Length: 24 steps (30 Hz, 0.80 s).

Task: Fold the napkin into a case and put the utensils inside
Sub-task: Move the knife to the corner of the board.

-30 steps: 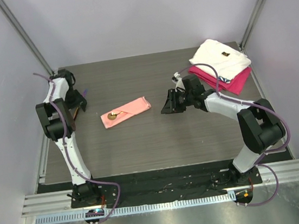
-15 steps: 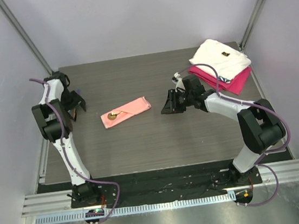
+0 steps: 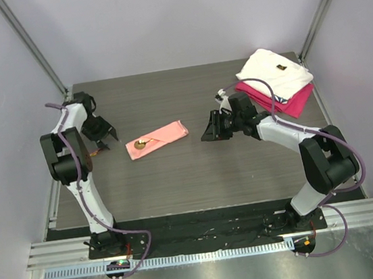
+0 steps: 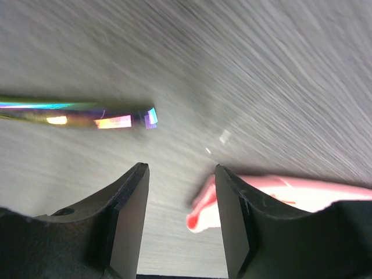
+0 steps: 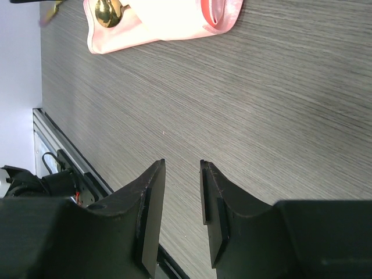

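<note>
The napkin [image 3: 157,139] lies folded into a long salmon-pink strip left of the table's middle. A gold spoon bowl [image 3: 139,144] sticks out of its left end, also seen in the right wrist view [image 5: 107,11]. A slim iridescent utensil handle [image 4: 75,113] lies flat on the table left of the napkin [image 4: 290,195], ahead of my left gripper [image 4: 180,168]. That gripper [image 3: 107,141] hovers open and empty just left of the napkin. My right gripper [image 3: 208,134] stands right of the napkin [image 5: 168,17], its jaws [image 5: 181,165] open with nothing between them.
A folded white cloth [image 3: 273,71] rests on a folded magenta cloth [image 3: 294,102] in the back right corner. Grey walls and metal posts close in the table [image 3: 198,179] on three sides.
My left gripper has swung from the table's left edge towards the napkin's left end, and its jaws have narrowed. The right arm and the napkin have not moved.
</note>
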Motion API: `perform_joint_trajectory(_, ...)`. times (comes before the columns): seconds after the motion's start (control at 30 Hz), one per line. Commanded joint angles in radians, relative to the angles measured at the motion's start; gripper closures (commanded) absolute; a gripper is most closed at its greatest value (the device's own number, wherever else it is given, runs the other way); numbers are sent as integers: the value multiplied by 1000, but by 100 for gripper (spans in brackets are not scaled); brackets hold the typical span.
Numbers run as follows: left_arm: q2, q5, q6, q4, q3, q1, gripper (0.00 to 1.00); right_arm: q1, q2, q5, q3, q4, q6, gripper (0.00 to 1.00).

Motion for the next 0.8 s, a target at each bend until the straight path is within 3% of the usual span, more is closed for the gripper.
perform_joint_trajectory(0.0, -145, -88, -64, 51, -17, 0, 45, -1, -44, 0, -7, 17, -21, 61)
perform_joint_trajectory(0.17, -227, -245, -141, 25, -52, 0, 37, 0, -32, -11, -4, 23, -19, 61)
perform_joint_trajectory(0.37, -241, -277, -262, 33, -55, 4, 35, -1, -37, -15, -8, 26, -19, 61)
perform_joint_trajectory(0.47, -187, -254, -164, 15, -17, 4, 34, -1, -44, -14, -11, 25, -22, 61)
perform_joint_trajectory(0.6, -110, -272, 17, -34, 41, 1, 25, -1, -46, -30, -14, 22, -22, 61)
perform_joint_trajectory(0.77, -115, -280, 109, 37, -32, -7, 15, 0, -44, -35, -22, 23, -21, 61)
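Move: The knife lies on the board to the left gripper's left and nearer the base: its middle is about 8 cm left, 6 cm back and 3 cm below, and its forward end reaches almost to the fingers. The folded napkin is some 16 cm to this gripper's right, level with it, and the spoon on it is about 13 cm right and 1 cm back. From the right hand the knife is roughly 41 cm left, 2 cm ahead and 10 cm down. Lift the left gripper about 7 cm clear of the board, swinging it left towards the knife, away from the napkin. Then sink some 3.5 cm over the knife's forward end to stop roughly 4.5 cm left of the start. Roll about 15 degrees so the fingertips swing left, and spread the half-open fingers wider, empty and not touching the knife. ##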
